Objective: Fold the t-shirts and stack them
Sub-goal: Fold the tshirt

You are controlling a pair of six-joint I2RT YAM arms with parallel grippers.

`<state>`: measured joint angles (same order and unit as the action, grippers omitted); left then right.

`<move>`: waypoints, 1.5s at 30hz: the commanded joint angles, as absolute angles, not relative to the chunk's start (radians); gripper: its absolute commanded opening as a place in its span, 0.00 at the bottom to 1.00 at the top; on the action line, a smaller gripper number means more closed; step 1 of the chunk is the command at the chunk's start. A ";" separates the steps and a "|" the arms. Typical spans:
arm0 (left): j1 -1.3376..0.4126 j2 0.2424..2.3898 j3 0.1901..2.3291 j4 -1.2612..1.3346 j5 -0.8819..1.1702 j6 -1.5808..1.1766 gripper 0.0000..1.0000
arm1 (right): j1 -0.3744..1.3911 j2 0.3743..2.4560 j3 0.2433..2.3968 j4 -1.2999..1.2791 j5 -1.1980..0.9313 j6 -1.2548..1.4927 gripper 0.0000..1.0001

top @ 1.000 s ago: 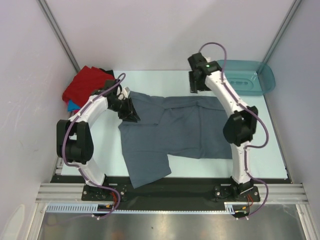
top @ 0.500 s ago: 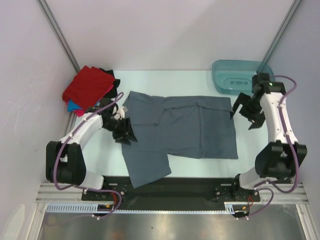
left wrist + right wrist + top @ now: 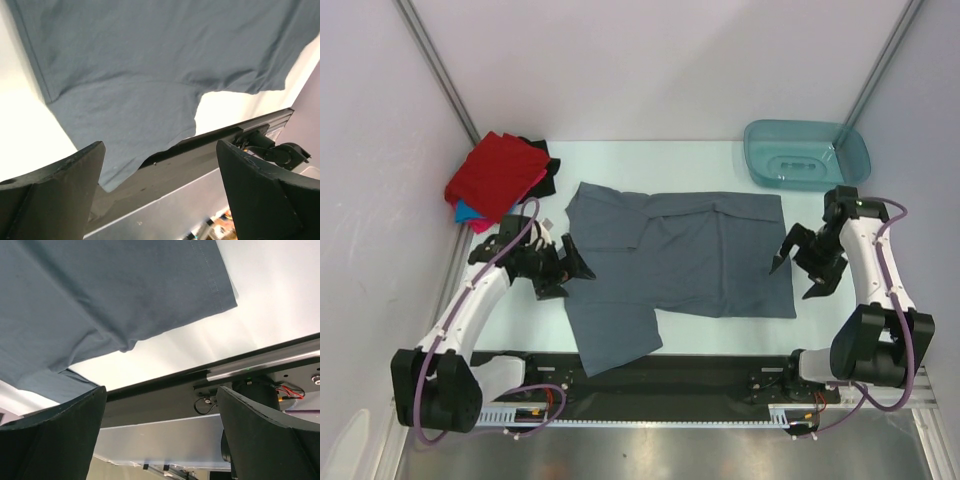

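A slate grey-blue t-shirt (image 3: 680, 255) lies spread flat across the middle of the table, and one sleeve (image 3: 615, 345) reaches over the near edge. My left gripper (image 3: 572, 272) hovers just off the shirt's left edge, open and holding nothing. In the left wrist view its gripper (image 3: 160, 150) looks down on the shirt (image 3: 150, 60) and the table's front rail. My right gripper (image 3: 790, 283) is open at the shirt's right edge, near the hem corner. The right wrist view shows its gripper (image 3: 161, 390) empty, above that corner of the shirt (image 3: 100, 290).
A pile of other t-shirts (image 3: 498, 175), red on top with blue, pink and black showing beneath, sits at the back left corner. A teal plastic tub (image 3: 807, 152) stands at the back right. The black front rail (image 3: 650, 372) runs along the near edge.
My left gripper slid from the shirt's back left part toward me, let go and opened wide. The right arm swung from the back of the table to the shirt's right edge.
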<state>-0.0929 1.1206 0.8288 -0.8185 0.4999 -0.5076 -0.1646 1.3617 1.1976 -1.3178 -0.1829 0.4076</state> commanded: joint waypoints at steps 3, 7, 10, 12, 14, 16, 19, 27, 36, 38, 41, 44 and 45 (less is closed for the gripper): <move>-0.089 1.074 0.747 -0.831 0.514 -0.569 1.00 | -0.183 1.318 1.160 -1.273 -0.206 0.367 1.00; -0.089 0.994 0.672 -0.822 0.554 -0.601 1.00 | -0.183 1.295 1.086 -1.236 -0.227 0.403 1.00; -0.089 0.960 0.614 -0.828 0.577 -0.609 1.00 | -0.187 1.270 1.022 -1.221 -0.224 0.410 1.00; -0.089 0.951 0.603 -0.848 0.577 -0.595 0.97 | -0.187 1.247 1.020 -1.206 -0.236 0.422 1.00; -0.089 0.960 0.604 -0.867 0.569 -0.577 0.90 | -0.189 1.250 1.034 -1.230 -0.241 0.445 1.00; -0.089 0.986 0.606 -0.885 0.572 -0.555 0.83 | -0.189 1.250 1.031 -1.229 -0.241 0.466 1.00; -0.089 1.014 0.607 -0.891 0.580 -0.545 0.72 | -0.189 1.250 1.038 -1.232 -0.245 0.483 1.00; -0.089 1.072 0.696 -1.102 0.379 -0.416 0.62 | -0.187 1.250 1.101 -1.250 -0.278 0.523 1.00; -0.091 1.034 0.614 -1.042 0.389 -0.445 0.57 | -0.167 1.227 1.132 -1.262 -0.275 0.545 1.00; -0.098 1.025 0.594 -1.008 0.429 -0.460 0.57 | -0.161 1.226 1.138 -1.261 -0.273 0.554 1.00; -0.103 1.020 0.555 -0.961 0.483 -0.505 0.58 | -0.147 1.229 1.144 -1.253 -0.278 0.563 1.00; -0.109 1.023 0.545 -0.936 0.459 -0.512 0.58 | -0.124 1.236 1.157 -1.247 -0.273 0.568 1.00; -0.109 1.025 0.551 -0.931 0.439 -0.518 0.58 | -0.114 1.238 1.160 -1.247 -0.272 0.569 1.00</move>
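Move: The near sleeve of the t-shirt is spread by the table's front edge, its middle some 10 cm back and 9 cm to the right of my empty left hand, about 12 cm below. The middle of the shirt's body lies about 9 cm ahead and 27 cm to the right of this hand, and the folded far sleeve some 18 cm ahead and 7 cm to the right. From my right hand the near sleeve is about 38 cm left and 9 cm back. I draw my empty left hand back about 11 cm and lower it some 8 cm, down beside the near sleeve's outer edge, while the fingers swing roughly 20 degrees back towards my base and narrow from wide open to a little over half. My right hand, wide open over the shirt's near right corner, dips about 3 cm, comes back up and ends 2 or 3 cm farther left. ##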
